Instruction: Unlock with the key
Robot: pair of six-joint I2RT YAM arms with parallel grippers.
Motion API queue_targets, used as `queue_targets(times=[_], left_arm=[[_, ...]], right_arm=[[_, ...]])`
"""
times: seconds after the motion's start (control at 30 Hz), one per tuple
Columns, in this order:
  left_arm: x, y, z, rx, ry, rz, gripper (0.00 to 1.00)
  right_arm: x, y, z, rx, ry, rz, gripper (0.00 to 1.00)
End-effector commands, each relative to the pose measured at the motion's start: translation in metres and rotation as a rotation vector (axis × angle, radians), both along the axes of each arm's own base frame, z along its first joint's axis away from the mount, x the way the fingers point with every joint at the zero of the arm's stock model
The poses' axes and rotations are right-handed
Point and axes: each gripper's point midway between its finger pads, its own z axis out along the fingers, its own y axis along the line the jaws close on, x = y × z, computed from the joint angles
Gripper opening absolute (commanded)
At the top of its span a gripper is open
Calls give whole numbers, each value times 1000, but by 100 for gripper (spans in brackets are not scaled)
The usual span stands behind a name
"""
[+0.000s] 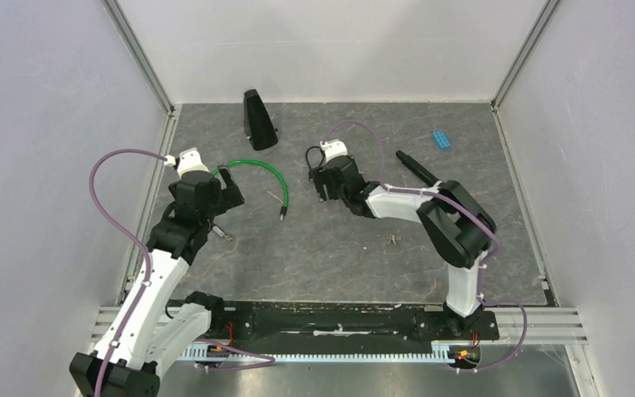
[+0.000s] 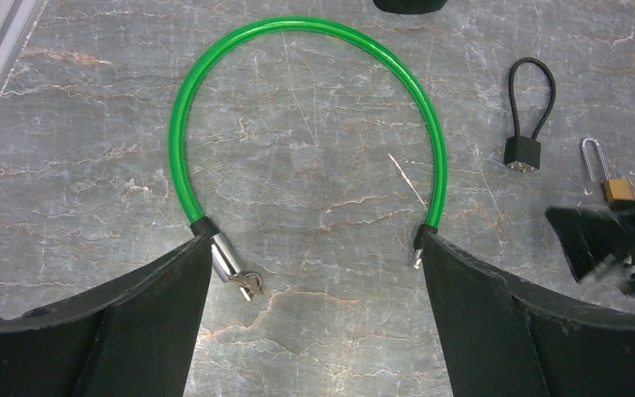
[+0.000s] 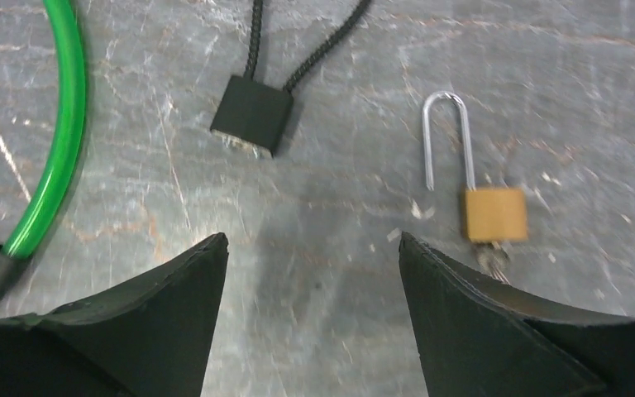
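Note:
A green cable lock point(image 2: 298, 29) lies in an open arc on the stone table; it also shows in the top view point(image 1: 269, 169). Its silver cylinder end has a key point(image 2: 246, 285) in it, and its pin end point(image 2: 417, 252) lies free. My left gripper point(image 2: 314, 248) is open and empty above the gap between the two ends. A brass padlock point(image 3: 494, 213) with a key point(image 3: 489, 258) under it has its shackle swung out. A black cable padlock point(image 3: 252, 114) lies to its left. My right gripper point(image 3: 312, 240) is open and empty just near of both.
A black cone-shaped stand point(image 1: 258, 120) is at the back. A black tool point(image 1: 417, 168) and a blue brick point(image 1: 441, 139) lie at the back right. A small metal bit point(image 1: 393, 240) lies mid-table. White walls enclose the table on three sides.

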Motion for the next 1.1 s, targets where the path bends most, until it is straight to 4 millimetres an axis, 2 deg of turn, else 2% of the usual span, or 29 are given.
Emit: queue_targets(times=[0.0, 0.2, 0.33, 0.43, 0.6, 0.67, 0.73, 0.87, 0.97, 1.07], left_arm=[[5, -3, 6, 18, -29, -34, 100], [6, -5, 6, 12, -28, -41, 100], [6, -6, 5, 10, -25, -44, 100], [6, -6, 5, 9, -23, -46, 100], [6, -7, 4, 8, -20, -48, 100], [6, -6, 4, 9, -23, -47, 100], [6, -5, 4, 13, -21, -42, 99], [5, -5, 4, 10, -23, -44, 99], [6, -6, 3, 8, -20, -45, 99], [5, -6, 4, 8, -21, -45, 99]], right_arm=[[41, 29, 11, 60, -93, 6, 77], [60, 55, -9, 69, -99, 62, 76], [64, 58, -28, 64, -72, 48, 73], [66, 56, -34, 60, -57, 20, 70], [68, 51, -44, 26, -10, -22, 55], [64, 49, -48, 18, 9, -21, 40], [56, 44, -52, 10, 25, -18, 25], [26, 31, -55, 14, 82, 15, 10], [-10, 16, -52, 10, 134, 46, 9], [-56, 1, -51, -19, 208, 100, 10]])
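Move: The black cable lock's body lies about 6 cm ahead of the right hand, 5 cm to its left and 4 cm below, with its cable loop pointing away from the robot. At that same height, the brass padlock's body is some 6 cm ahead and 7 cm to the right of the hand, its keys about level with the hand and 9 cm right; the green cable's near end sits 4 cm back and 14 cm left. From the left hand, the black lock is about 18 cm ahead, 24 cm right and 18 cm below. The right hand, fingers still well apart, reaches some 6 cm forward and 5 cm left while sinking about 4 cm to the black cable lock, then shuts its fingers and pinches the lock's body by its two sides, the cable loop left free beyond them. With hardly a pause it turns back and, staying at that low height with almost no turn of the wrist, draws the gripped lock quickly about 6 cm back towards the robot and 3 cm to the right. ##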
